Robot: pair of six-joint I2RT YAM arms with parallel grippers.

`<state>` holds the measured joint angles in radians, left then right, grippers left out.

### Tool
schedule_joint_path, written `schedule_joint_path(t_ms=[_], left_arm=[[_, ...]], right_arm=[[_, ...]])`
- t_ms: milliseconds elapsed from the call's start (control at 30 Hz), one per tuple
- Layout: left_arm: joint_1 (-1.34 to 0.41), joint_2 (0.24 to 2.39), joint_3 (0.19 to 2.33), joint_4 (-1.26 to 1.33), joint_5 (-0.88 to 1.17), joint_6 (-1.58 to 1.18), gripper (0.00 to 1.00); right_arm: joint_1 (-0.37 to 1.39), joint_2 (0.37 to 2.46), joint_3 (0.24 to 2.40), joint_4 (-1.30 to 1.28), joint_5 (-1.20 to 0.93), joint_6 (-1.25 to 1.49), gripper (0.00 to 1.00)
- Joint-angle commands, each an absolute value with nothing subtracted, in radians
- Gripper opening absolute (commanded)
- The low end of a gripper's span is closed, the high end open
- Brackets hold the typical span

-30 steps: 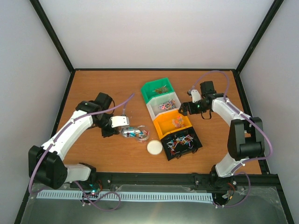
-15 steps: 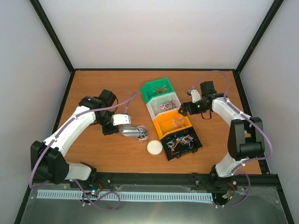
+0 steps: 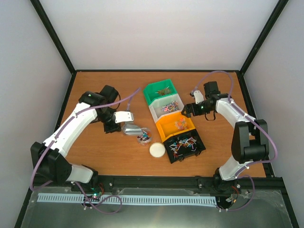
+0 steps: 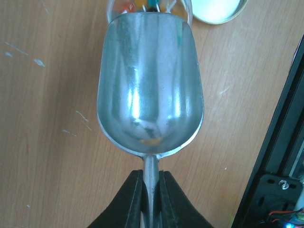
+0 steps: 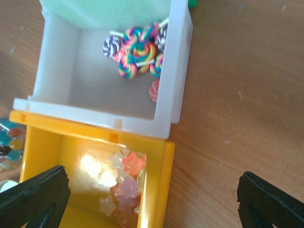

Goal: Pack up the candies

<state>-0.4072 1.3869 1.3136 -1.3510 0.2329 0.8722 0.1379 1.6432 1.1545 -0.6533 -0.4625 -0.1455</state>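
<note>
My left gripper (image 3: 123,126) is shut on the handle of a metal scoop (image 3: 132,129). In the left wrist view the fingers (image 4: 133,190) clamp the handle, and the scoop bowl (image 4: 149,85) looks nearly empty. Its tip rests at the mouth of a small clear jar (image 3: 144,137) holding candies (image 4: 142,4). More candies (image 3: 185,142) fill the black bin (image 3: 200,151). My right gripper (image 3: 188,110) is open and empty. It hovers over the right rim of the orange bin (image 5: 156,190), fingers (image 5: 33,194) spread wide.
Four bins stand in a row: green (image 3: 153,89), white (image 3: 154,109), orange (image 3: 164,134), black. The white bin (image 5: 57,71) holds swirled lollipops (image 5: 135,47); the orange one holds star sweets (image 5: 126,185). A white round lid (image 3: 156,150) lies near the jar.
My left arm has drawn its wrist back and up, tilting the scoop towards the jar. The candies seen in the scoop a second ago no longer show in it. The right arm has barely moved.
</note>
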Motion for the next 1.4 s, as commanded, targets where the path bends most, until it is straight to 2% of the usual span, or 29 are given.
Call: schedule_joint_path(t_ms=[0, 400, 767, 967, 1133, 1367], left_arm=[[-0.415, 1.446, 1.456, -1.417, 0.319, 0.784, 0.01], [-0.413, 1.719, 1.79, -1.39, 0.219, 0.615, 0.01], [-0.375, 1.993, 2.105, -1.406, 0.127, 0.649, 0.01], [-0.367, 2.129, 2.299, -1.475, 0.05, 0.7, 0.01], [-0.367, 2.17, 2.338, -1.475, 0.018, 0.743, 0.01], [-0.367, 2.184, 2.327, -1.48, -0.014, 0.768, 0.01]], right_arm=[[0.138, 1.662, 1.236, -0.653, -0.467, -0.17, 0.94], [0.201, 1.812, 1.399, -0.66, -0.361, -0.178, 0.86], [0.28, 1.968, 1.533, -0.664, -0.256, -0.201, 0.68], [0.303, 2.045, 1.579, -0.653, -0.183, -0.23, 0.61], [0.337, 2.069, 1.592, -0.642, -0.149, -0.273, 0.51], [0.371, 2.07, 1.597, -0.639, -0.144, -0.314, 0.44]])
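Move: The empty scoop is in the left hand; the green bin lies about 24 cm ahead of that hand, 19 cm to its right and 15 cm below, with the white bin some 15 cm ahead and 23 cm right, and the jar level with it, 14 cm right. From the open right hand, the white bin is roughly 8 cm ahead, 11 cm left and 7 cm lower; the orange bin is about 1 cm back and 6 cm left. Left carries scoop 20 cm forward towards green bin; right reaches 10 cm forward-left, half-closing astride white bin's wall. ##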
